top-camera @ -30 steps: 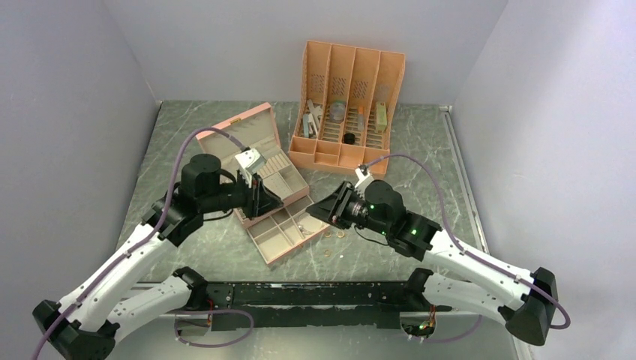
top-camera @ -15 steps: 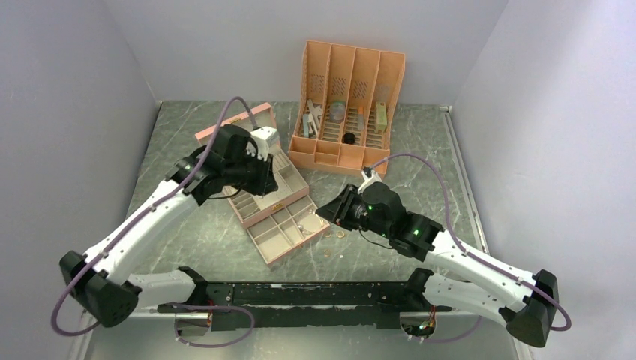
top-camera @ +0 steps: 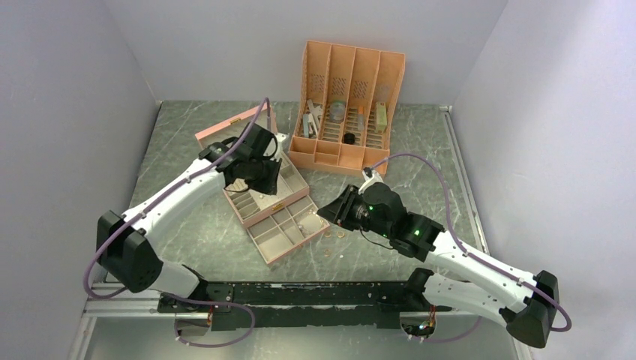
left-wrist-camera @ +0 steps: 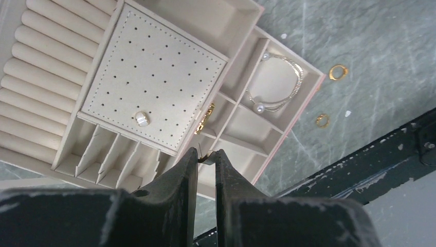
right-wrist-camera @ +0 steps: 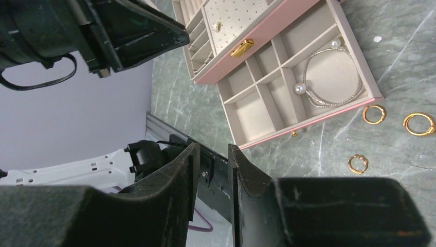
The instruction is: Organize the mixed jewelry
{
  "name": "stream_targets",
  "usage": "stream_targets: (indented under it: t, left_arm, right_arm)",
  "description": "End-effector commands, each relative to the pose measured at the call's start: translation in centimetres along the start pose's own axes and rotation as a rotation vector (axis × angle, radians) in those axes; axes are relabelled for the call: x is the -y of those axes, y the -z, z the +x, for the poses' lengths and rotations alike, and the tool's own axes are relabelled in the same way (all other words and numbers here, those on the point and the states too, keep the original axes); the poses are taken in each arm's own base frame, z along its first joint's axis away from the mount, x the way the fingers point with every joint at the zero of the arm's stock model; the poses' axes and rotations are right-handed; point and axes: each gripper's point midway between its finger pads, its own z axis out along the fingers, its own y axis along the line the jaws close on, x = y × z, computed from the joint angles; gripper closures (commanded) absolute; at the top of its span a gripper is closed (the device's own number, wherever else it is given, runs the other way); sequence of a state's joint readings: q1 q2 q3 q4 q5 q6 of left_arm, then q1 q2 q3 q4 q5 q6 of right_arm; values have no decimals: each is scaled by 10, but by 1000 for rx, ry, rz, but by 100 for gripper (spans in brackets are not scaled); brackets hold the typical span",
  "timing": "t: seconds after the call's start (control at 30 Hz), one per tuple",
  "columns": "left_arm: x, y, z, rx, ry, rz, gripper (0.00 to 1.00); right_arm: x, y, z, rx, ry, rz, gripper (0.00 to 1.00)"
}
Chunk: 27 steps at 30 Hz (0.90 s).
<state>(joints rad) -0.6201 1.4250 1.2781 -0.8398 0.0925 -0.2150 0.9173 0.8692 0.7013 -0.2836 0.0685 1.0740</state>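
The mixed jewelry lies partly on the table: gold rings (right-wrist-camera: 374, 113) (right-wrist-camera: 418, 124) (right-wrist-camera: 358, 163) sit just right of the pink jewelry box (top-camera: 241, 204), two of them also in the left wrist view (left-wrist-camera: 338, 72) (left-wrist-camera: 322, 120). A pearl-tipped bracelet (left-wrist-camera: 277, 92) lies in the pulled-out drawer (top-camera: 264, 244). A pearl stud (left-wrist-camera: 141, 119) sits on the perforated pad. My left gripper (left-wrist-camera: 206, 156) hovers over the box, shut on a tiny earring with a thin pin. My right gripper (right-wrist-camera: 212, 149) hangs open with nothing in it, raised beside the drawer's right corner (top-camera: 324, 212).
An orange slotted organizer (top-camera: 349, 97) with grey and black oddments stands behind the box at the back. Ring rolls (left-wrist-camera: 46, 67) fill the box's left part. A black rail (top-camera: 315, 294) runs along the near edge. Grey walls close in on both sides.
My left arm has lowered and turned its gripper above the box's upper tray. The right arm has barely shifted.
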Motion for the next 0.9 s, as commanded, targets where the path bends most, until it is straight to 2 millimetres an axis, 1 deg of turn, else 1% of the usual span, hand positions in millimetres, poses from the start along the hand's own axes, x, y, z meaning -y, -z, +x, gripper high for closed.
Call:
stream_targets:
  t: [0.0, 0.2, 0.33, 0.4, 0.5, 0.6, 0.87]
  left_arm:
    - [-8, -6, -4, -12, -20, -60, 95]
    - [-16, -25, 4, -71, -25, -94, 95]
    - [-16, -37, 6, -88, -26, -90, 95]
    - [-20, -42, 7, -97, -28, -107, 95]
    - [-21, -47, 9, -112, -32, -111, 95]
    - [-30, -50, 8, -112, -36, -163, 95]
    - [-41, -57, 7, -118, -45, -217, 95]
  right_arm:
    - [1, 2, -6, 23, 14, 12, 69]
    - [0, 1, -7, 22, 22, 16, 69]
    - [-1, -1, -5, 11, 24, 15, 69]
    - [-1, -1, -5, 8, 25, 13, 69]
    - [-1, -1, -5, 8, 27, 15, 69]
    - [0, -1, -4, 6, 26, 15, 69]
    - [0, -2, -3, 0, 26, 16, 69]
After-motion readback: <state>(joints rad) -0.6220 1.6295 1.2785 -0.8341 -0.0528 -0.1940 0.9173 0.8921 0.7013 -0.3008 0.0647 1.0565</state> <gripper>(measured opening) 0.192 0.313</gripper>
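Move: The pale pin-holed earring pad in the jewelry box's upper tray has its middle about 7 cm ahead of the left hand, 2 cm left and 10 cm below; the left hand already grips a small silvery earring. The stud already on the pad lies some 5 cm ahead, 5 cm left; the gold latch about 2 cm straight ahead, 11 cm down. The pearl bracelet sits level with the hand, 10 cm right, 16 cm down. From the right hand, the pad is some 15 cm ahead, 15 cm left, 14 cm below. The little earring, still pinched between the left fingertips, is carried down towards the near part of the pin-holed pad: the left hand sinks between 6 and 7 cm, quickly at first and then easing, while edging about 2 cm forward and, late on, as much to the left. The wrist tilts some 15 degrees, bringing the fingers closer to straight down; their grip stays unchanged. ##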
